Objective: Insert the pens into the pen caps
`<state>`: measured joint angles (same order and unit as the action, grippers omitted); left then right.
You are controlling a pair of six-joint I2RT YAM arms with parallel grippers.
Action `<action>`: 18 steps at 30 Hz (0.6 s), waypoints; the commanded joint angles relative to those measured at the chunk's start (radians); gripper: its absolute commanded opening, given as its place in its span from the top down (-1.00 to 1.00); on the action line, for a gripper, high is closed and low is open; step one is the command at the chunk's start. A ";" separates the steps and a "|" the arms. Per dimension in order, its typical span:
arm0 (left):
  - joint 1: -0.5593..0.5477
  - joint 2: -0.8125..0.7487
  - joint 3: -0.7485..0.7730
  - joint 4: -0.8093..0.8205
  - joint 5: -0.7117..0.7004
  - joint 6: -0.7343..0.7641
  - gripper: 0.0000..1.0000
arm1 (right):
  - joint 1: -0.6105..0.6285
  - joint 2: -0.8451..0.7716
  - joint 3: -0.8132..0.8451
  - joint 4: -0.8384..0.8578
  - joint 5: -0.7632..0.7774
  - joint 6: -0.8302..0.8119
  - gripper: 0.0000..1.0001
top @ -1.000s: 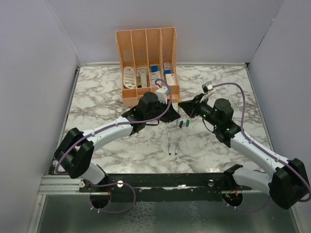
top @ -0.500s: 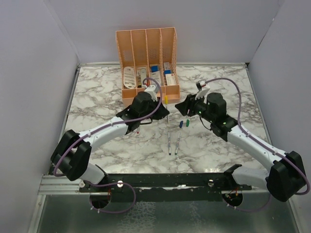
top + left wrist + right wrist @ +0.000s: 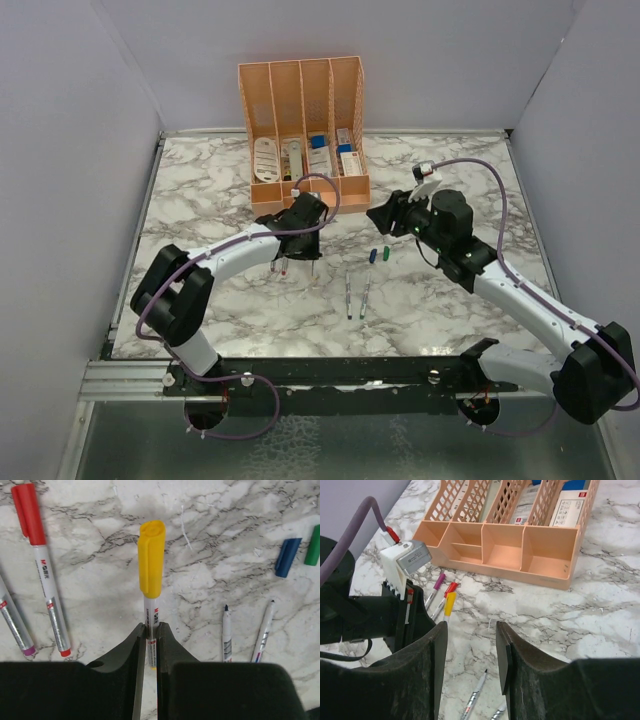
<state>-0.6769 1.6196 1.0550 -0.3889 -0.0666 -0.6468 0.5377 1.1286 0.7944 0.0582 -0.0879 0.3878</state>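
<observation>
My left gripper [image 3: 151, 626] [image 3: 300, 242] is shut on the barrel of a pen [image 3: 151, 614] that wears a yellow cap [image 3: 151, 560] [image 3: 449, 603], held low over the marble in front of the organiser. To its left lie a red-capped pen [image 3: 44, 575] [image 3: 451, 587] and a purple-ended pen [image 3: 14, 622] [image 3: 439, 582]. A blue cap [image 3: 288, 556] [image 3: 372, 255] and a green cap [image 3: 313, 545] [image 3: 385, 250] lie loose to its right. Two uncapped pens [image 3: 348, 296] [image 3: 365, 294] lie nearer the arms. My right gripper [image 3: 471, 625] [image 3: 378, 216] hangs open and empty, right of the left gripper.
The peach organiser [image 3: 305, 110] [image 3: 495, 550] with white boxes and cards stands at the back of the marble table [image 3: 200, 190]. The left arm's wrist and cable lie just in front of it.
The right gripper has opened and stayed almost in place. The left arm has swung left and down, carrying the yellow-capped pen away from the right gripper.
</observation>
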 commanded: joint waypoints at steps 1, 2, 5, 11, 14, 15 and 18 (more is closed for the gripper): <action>0.028 0.055 0.044 -0.097 -0.091 0.043 1.00 | 0.008 -0.043 -0.028 -0.033 0.023 0.016 0.14; 0.035 0.067 0.048 -0.097 -0.094 0.047 1.00 | 0.008 -0.048 -0.032 -0.036 0.023 0.017 0.14; 0.055 0.122 0.062 -0.097 -0.099 0.062 1.00 | 0.008 -0.053 -0.036 -0.054 0.025 0.017 0.14; 0.075 0.203 0.085 -0.108 -0.131 0.087 1.00 | 0.008 -0.069 -0.050 -0.074 0.033 0.019 0.14; 0.078 0.235 0.111 -0.110 -0.145 0.111 1.00 | 0.008 -0.072 -0.056 -0.079 0.034 0.019 0.14; 0.080 0.246 0.121 -0.112 -0.149 0.116 0.99 | 0.008 -0.071 -0.057 -0.081 0.036 0.018 0.14; 0.086 0.278 0.153 -0.119 -0.148 0.130 0.86 | 0.008 -0.068 -0.058 -0.089 0.039 0.016 0.15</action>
<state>-0.6014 1.8362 1.1782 -0.4850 -0.1719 -0.5568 0.5377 1.0744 0.7441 -0.0055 -0.0799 0.3981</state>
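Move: My left hand still holds the capped yellow pen; its free spot beside the laid-down red pen is about 3 cm ahead, 4 cm left and 6 cm below. The red pen lies some 4 cm ahead and 8 left, the purple one 4 ahead and 12 left; the nearer uncapped pen is about 7 back and 8 right. From my empty right hand that spot lies roughly 19 cm left, 2 ahead and 21 below. I lower the yellow pen about 5 cm with my left hand while carrying it 4 cm left towards the red pen, then stop sinking and ease forward, some 3 cm in all. The fingers keep their pinch on the barrel as the wrist rolls about 15 degrees to point more nearly straight down. My open right hand sinks and draws back 2 cm or so. ##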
